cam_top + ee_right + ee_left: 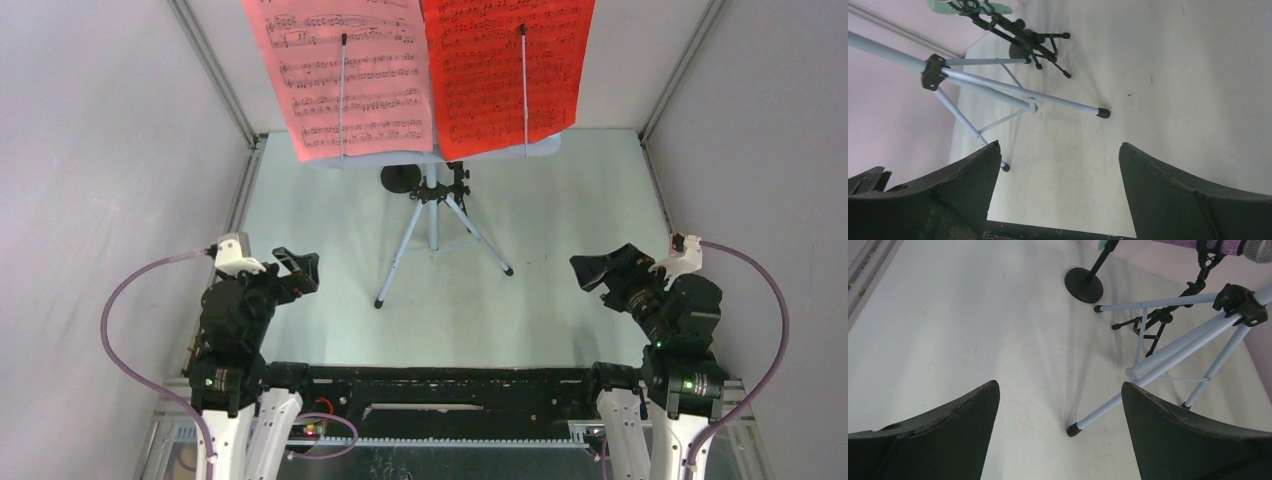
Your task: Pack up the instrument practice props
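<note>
A pink score sheet (345, 75) and a red score sheet (510, 70) rest side by side on the pale blue music desk (548, 146), which stands on a blue-grey tripod (432, 235) at the back centre. Behind the tripod stand a round-based black mic mount (1084, 285) and a small three-legged one (1153, 322). The glittery purple microphone (1208, 244) lies in the three-legged mount; the mint microphone (943, 6) shows at the top edge. My left gripper (300, 268) and right gripper (595, 268) hover open and empty, either side of the tripod and nearer than it.
Grey walls with metal corner rails (225, 90) close in the pale tabletop (560, 220) on the left, right and back. The tripod's near leg tip (1074, 429) lies just ahead of my left fingers. The arms' black base bar (450, 385) runs along the near edge.
</note>
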`<action>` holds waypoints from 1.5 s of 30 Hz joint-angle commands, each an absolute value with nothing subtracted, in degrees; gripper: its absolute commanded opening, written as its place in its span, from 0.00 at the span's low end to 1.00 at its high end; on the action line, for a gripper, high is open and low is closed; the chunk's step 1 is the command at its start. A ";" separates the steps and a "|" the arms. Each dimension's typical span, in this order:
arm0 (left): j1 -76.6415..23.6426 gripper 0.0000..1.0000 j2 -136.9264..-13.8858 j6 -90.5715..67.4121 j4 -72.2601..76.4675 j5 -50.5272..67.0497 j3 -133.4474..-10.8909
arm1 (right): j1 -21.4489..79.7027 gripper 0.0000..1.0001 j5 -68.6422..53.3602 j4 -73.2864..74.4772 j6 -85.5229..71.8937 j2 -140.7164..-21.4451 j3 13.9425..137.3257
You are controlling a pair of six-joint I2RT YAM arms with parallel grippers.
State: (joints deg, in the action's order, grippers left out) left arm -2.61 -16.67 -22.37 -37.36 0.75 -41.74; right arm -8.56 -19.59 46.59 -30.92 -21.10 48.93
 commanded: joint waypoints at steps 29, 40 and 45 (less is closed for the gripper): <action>-53.68 0.91 -26.18 -31.88 -40.77 -35.89 -53.94 | 73.64 0.93 28.42 27.21 -18.05 -40.64 62.00; -64.59 0.78 -36.17 -23.24 -41.93 -32.71 -75.44 | 75.63 0.92 17.94 33.97 -9.39 -53.65 84.28; -64.69 0.76 -39.66 -17.62 -42.71 -28.27 -85.90 | 75.59 0.93 19.18 32.94 -7.51 -56.77 90.39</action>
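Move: On the music stand, the pink sheet's middle lies roughly 27 cm ahead of the left hand, 13 cm to its right and 20 cm above; the red sheet is as far ahead and as high, about 34 cm to the right. From the right hand the red sheet is some 28 cm ahead, 18 cm left and 19 cm above, the pink one 39 cm left at like depth and height. A tripod foot stands about 11 cm ahead and 11 cm left of that hand, 26 cm below. Swinging inward and up in front of the music stand, both hands rise towards sheet height while easing back slightly. The right, wide open, first sweeps left, then climbs, about 20 cm each way, turning counter-clockwise and tipping up. The left rises a little, goes about 11 cm right while turning some 30 degrees clockwise, then climbs again to 17 cm up, its fingers narrowing by a quarter. ##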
